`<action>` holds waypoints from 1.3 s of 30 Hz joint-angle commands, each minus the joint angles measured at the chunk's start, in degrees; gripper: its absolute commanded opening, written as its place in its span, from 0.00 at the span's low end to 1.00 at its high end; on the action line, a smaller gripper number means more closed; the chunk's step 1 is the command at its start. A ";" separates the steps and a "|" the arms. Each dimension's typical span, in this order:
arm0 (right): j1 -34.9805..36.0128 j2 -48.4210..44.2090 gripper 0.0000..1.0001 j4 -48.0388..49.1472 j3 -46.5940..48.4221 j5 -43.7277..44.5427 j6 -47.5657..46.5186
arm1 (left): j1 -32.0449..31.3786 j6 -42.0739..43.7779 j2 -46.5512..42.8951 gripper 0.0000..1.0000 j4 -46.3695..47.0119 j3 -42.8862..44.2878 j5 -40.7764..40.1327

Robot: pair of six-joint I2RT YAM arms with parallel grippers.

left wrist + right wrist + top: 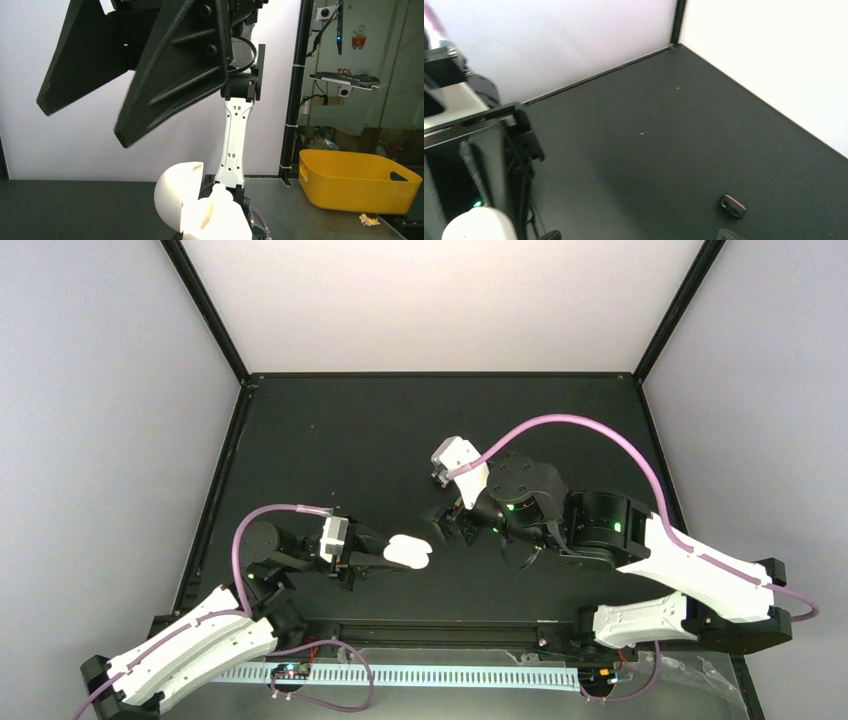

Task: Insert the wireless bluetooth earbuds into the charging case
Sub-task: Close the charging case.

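Note:
My left gripper [386, 551] is shut on the open white charging case [409, 552], holding it just above the table. In the left wrist view the case's domed lid [176, 194] is tipped back to the left, and a small white earbud [223, 193] pokes up from the base [225, 222]. My right gripper [454, 526] hovers open just right of the case; its spread black fingers [175, 75] loom over the case. A black earbud [732, 205] lies on the table just beyond the right gripper [639, 235], whose jaws are empty.
The black table [380, 440] is walled by pale panels at the back and sides. A yellow bin [355, 180] stands off the table. The right arm's white link [234, 145] rises behind the case.

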 commanded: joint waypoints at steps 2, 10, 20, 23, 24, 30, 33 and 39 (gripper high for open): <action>-0.18 1.39 0.81 -1.66 -0.46 -8.53 -0.35 | -0.31 -0.39 -0.90 0.02 1.81 0.31 0.55; -0.16 2.12 0.80 -2.55 0.43 -13.95 -1.57 | -0.33 -0.81 -1.09 0.01 1.88 0.31 -0.57; -0.18 1.95 0.79 -2.46 -0.42 -16.92 -2.17 | -0.33 -1.21 -0.87 0.02 1.81 0.39 -2.11; -0.04 2.31 0.79 -2.71 -0.45 -17.81 -2.62 | -0.34 -1.47 -0.81 0.01 1.90 0.63 -2.37; -0.01 2.53 0.79 -2.93 -0.36 -18.32 -2.86 | -0.33 -1.52 -0.83 0.01 1.88 0.73 -2.34; -0.04 1.78 0.80 -2.51 -0.47 -8.83 0.25 | -0.33 -0.45 -0.71 0.01 -0.75 1.45 -5.29; -3.52 -2.36 0.83 0.52 -3.58 1.65 4.48 | -0.24 0.89 -0.07 0.01 -6.25 0.66 -14.34; -12.92 -12.61 0.83 10.90 -20.62 2.07 13.46 | 2.24 -9.79 12.27 0.02 -11.83 -0.13 -31.51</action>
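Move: The left hand still holds the open charging case at its fingertips, the case's middle about 3 cm to this hand's right and 1 cm ahead, at its height, with the raised lid on the forward side. From the empty right hand the case lies some 5 cm back, 5 cm to the left and 4 cm lower. The small black box lies on the table, roughly 22 cm ahead of the right hand, 1 cm left and 38 cm below. With its fingers kept wide open, the right hand sweeps back, left and down about 5 cm to the forward, lid side of the case while turning some 15 degrees counter-clockwise, then lingers there, the left hand holding the case almost still against it. Then the right hand pulls quickly away forward and to the right, turning back clockwise, and the left hand, its grip unchanged, carries the case about 6 cm forward and 3 cm down, tipping the fingers' heading counter-clockwise. ##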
